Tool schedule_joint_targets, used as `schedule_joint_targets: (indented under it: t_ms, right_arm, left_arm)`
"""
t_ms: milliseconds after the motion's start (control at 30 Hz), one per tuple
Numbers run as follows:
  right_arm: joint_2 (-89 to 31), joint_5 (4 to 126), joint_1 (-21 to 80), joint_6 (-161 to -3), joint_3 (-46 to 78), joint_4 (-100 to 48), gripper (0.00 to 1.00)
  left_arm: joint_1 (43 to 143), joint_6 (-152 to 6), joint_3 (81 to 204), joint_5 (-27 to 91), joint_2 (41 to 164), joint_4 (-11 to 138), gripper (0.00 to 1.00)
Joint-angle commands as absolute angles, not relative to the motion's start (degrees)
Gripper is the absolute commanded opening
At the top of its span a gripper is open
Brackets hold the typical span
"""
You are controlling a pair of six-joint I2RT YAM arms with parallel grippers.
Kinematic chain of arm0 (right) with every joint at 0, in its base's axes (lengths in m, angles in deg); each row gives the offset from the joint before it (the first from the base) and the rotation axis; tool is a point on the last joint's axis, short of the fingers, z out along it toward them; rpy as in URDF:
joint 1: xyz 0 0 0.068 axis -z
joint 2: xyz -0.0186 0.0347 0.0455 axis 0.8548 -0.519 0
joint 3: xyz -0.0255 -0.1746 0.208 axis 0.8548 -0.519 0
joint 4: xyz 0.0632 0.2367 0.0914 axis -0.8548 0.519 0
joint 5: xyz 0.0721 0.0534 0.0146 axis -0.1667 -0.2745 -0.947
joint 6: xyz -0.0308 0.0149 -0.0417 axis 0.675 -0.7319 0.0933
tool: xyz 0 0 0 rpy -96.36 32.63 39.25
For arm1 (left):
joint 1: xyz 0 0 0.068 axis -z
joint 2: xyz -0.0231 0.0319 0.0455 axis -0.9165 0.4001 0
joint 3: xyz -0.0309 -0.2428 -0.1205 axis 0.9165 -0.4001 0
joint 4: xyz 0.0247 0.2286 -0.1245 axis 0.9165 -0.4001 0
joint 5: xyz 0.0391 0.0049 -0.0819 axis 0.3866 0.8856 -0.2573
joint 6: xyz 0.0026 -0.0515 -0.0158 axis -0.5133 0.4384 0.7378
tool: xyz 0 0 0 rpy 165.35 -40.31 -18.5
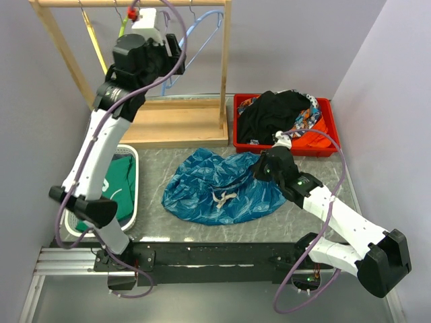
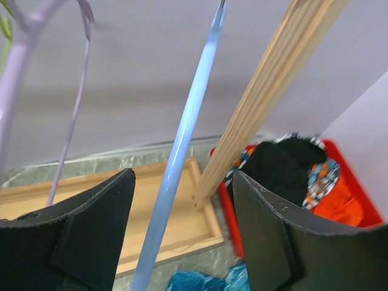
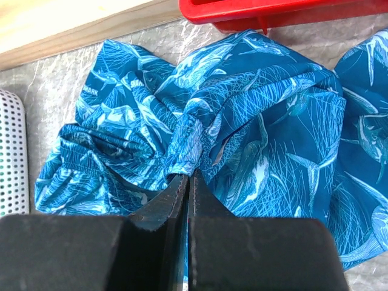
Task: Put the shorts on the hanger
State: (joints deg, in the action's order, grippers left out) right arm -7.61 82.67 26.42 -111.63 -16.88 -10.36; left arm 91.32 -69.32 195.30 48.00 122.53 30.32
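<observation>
The shiny blue shorts (image 1: 222,192) lie crumpled on the table in front of the rack, white drawstring up. My right gripper (image 1: 267,166) sits at their right edge, and in the right wrist view it (image 3: 189,177) is shut on a bunched fold of the shorts (image 3: 260,121). The light-blue hanger (image 1: 200,42) hangs on the rack's top rail. My left gripper (image 1: 174,48) is raised up to it. In the left wrist view its fingers (image 2: 182,182) stand wide open on either side of the hanger's bar (image 2: 182,139), which touches neither.
The wooden rack (image 1: 176,128) stands at the back with a lavender hanger (image 2: 17,57) and a lime-green hanger (image 1: 122,28). A red bin (image 1: 324,152) at the back right holds a black garment (image 1: 273,111). A white basket (image 1: 137,195) with a green shirt sits at the left.
</observation>
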Motion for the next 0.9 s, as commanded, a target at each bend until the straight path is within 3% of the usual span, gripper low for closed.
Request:
schedule_joint_targets:
  t_ms: [0,167,400,867]
  right_arm:
    - [-6.9,82.5,26.7,-109.5,-17.6,-12.3,0.03]
    - [-6.9,82.3,26.7,-109.3,-18.5,-13.2,0.04]
    - [-9.3,81.0,26.7,-109.0,-18.7,-14.4,0.05]
    - [-12.2,79.5,26.7,-107.8,-17.0,-14.8,0.05]
  left_arm:
    - [91.1,-74.8,200.2,45.3,124.4,29.5,0.70]
    - [91.1,-76.3,198.5,48.3,125.2,30.5,0.66]
    - [91.1,-76.2,195.9,46.6,126.1,31.3,0.48]
    - [91.2,-76.3,196.5,46.9,127.4,30.9,0.43]
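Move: Up at the rack, the left hand has the blue hanger's sloping near arm about 3 cm ahead, almost centred between its open fingers and roughly at their height. The purple hanger is about 8 cm to its left and 2 cm ahead; the rack's right post stands some 10 cm ahead and 10 cm right. From the right hand, the shorts' middle lies some 12 cm left, 1 cm back and 6 cm below, with the red bin about 21 cm ahead, 10 cm right and 4 cm below. Sinking about 3.5 cm while easing some 2.5 cm forward, the left hand brings its fingers around the blue hanger's near arm, its left side rising slightly, then stops and part-closes them from wide to under half open. The right hand keeps its near-shut pinch on the shorts and lowers them roughly 2.5 cm towards the table. ##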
